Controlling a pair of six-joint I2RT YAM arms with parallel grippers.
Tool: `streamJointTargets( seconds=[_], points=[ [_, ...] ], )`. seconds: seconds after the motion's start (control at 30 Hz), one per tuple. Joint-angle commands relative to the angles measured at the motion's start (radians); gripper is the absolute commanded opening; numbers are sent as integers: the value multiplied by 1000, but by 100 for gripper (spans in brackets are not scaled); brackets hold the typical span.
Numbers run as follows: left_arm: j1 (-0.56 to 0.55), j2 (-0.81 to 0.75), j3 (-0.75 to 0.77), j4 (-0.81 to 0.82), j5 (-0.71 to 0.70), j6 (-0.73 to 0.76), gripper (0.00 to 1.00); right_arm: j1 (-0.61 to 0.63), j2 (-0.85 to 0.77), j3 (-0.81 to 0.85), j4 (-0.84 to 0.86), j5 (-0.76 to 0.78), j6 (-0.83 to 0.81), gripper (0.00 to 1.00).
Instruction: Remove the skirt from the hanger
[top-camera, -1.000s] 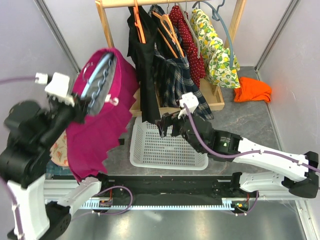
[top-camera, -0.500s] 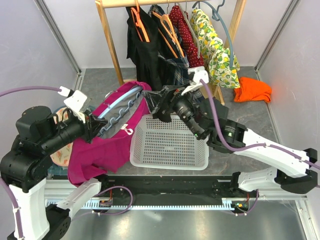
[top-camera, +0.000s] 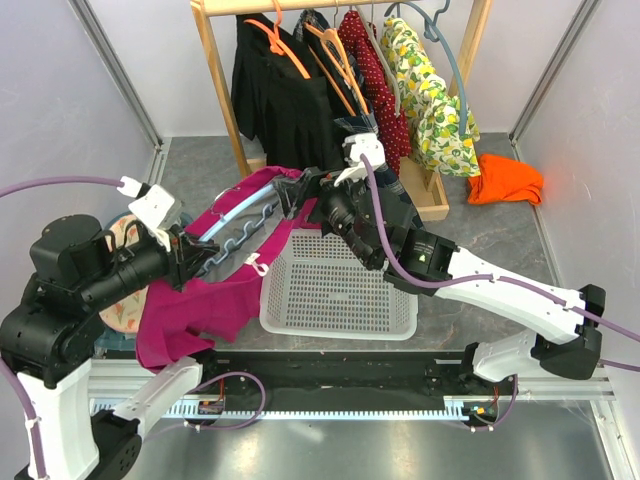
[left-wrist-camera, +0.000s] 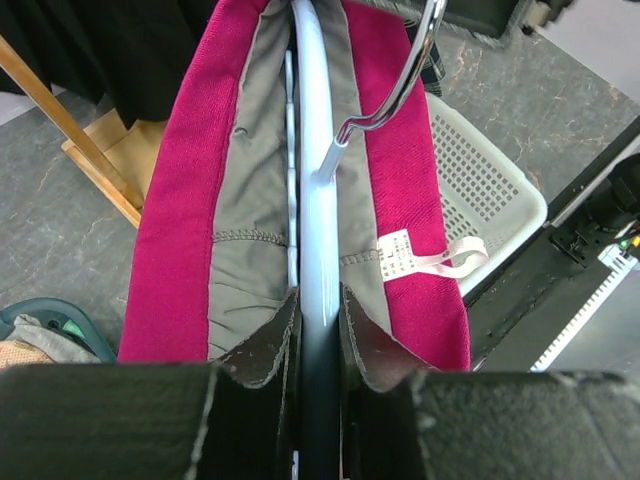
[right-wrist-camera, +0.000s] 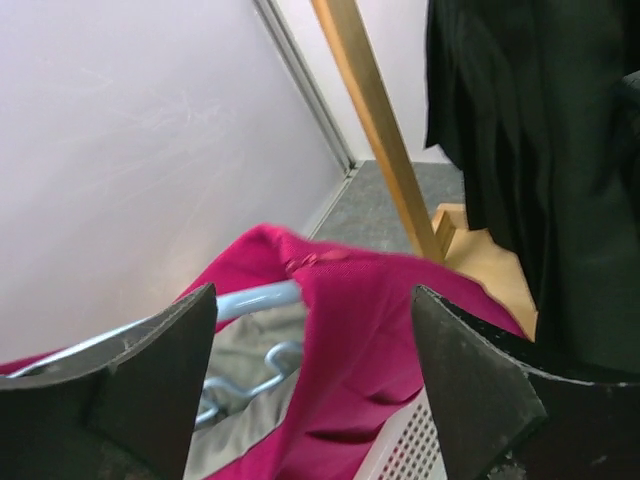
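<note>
The plaid skirt (top-camera: 348, 122) hangs on the rack from the pale peach hanger (top-camera: 335, 52), largely hidden behind my right arm. Neither gripper touches it. My left gripper (top-camera: 190, 258) (left-wrist-camera: 318, 320) is shut on the bar of a light-blue hanger (top-camera: 240, 207) (left-wrist-camera: 314, 150) that carries a magenta garment (top-camera: 210, 300) (left-wrist-camera: 165, 230) with a grey inner waistband. My right gripper (top-camera: 300, 195) (right-wrist-camera: 315, 330) is open. Its fingers (right-wrist-camera: 150, 385) stand either side of the far end of that magenta garment (right-wrist-camera: 385, 320), apart from the cloth.
A white perforated basket (top-camera: 340, 292) lies under the right arm. The wooden rack (top-camera: 215, 60) also holds a black garment (top-camera: 275, 100), a red dotted one (top-camera: 365, 50) and a lemon-print one (top-camera: 430, 90). Orange cloth (top-camera: 505, 180) lies on the floor at the right.
The left arm has lowered the magenta garment from upright to a slant beside the basket. The right arm has swung up and left to the garment's far end. The black garment has shifted left.
</note>
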Motion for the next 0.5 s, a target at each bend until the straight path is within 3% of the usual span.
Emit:
streamJointTargets(
  seconds=[0.0,0.17,0.33,0.4,0.47],
  points=[
    [3,-37,11,128,58,26,2,-20,-25,-17,64,17,31,81],
    [3,-43,12,122,66,23,2,-34,-27,-36,69,2,45,70],
    [3,-37,27,122,84,15,2,-35,1,-30,57,-32,46,67],
    [3,-34,32,123,97,11,2,-35,22,-17,31,-34,51,59],
    [3,-26,34,128,120,6,2,-35,34,13,11,-35,51,40]
  ],
)
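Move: The skirt's far waistband end, with the tip of the blue hanger inside it, is only about 2 cm ahead of my open right hand, 1 cm to its left and 1 cm lower. The black garment on the rack hangs some 17 cm beyond my right hand and 3 cm left. The white basket is about 5 cm back, 6 cm right and 45 cm below. From my left hand, that waistband end lies roughly 11 cm ahead and 14 cm right. My right hand eases about 1 cm forward and nearly as far down, onto the far waistband end. Its fingers close from nearly wide open to about half, one on each side of the magenta cloth and not yet shut tight. My left hand keeps its grip on the hanger and draws it back about 1 cm. ##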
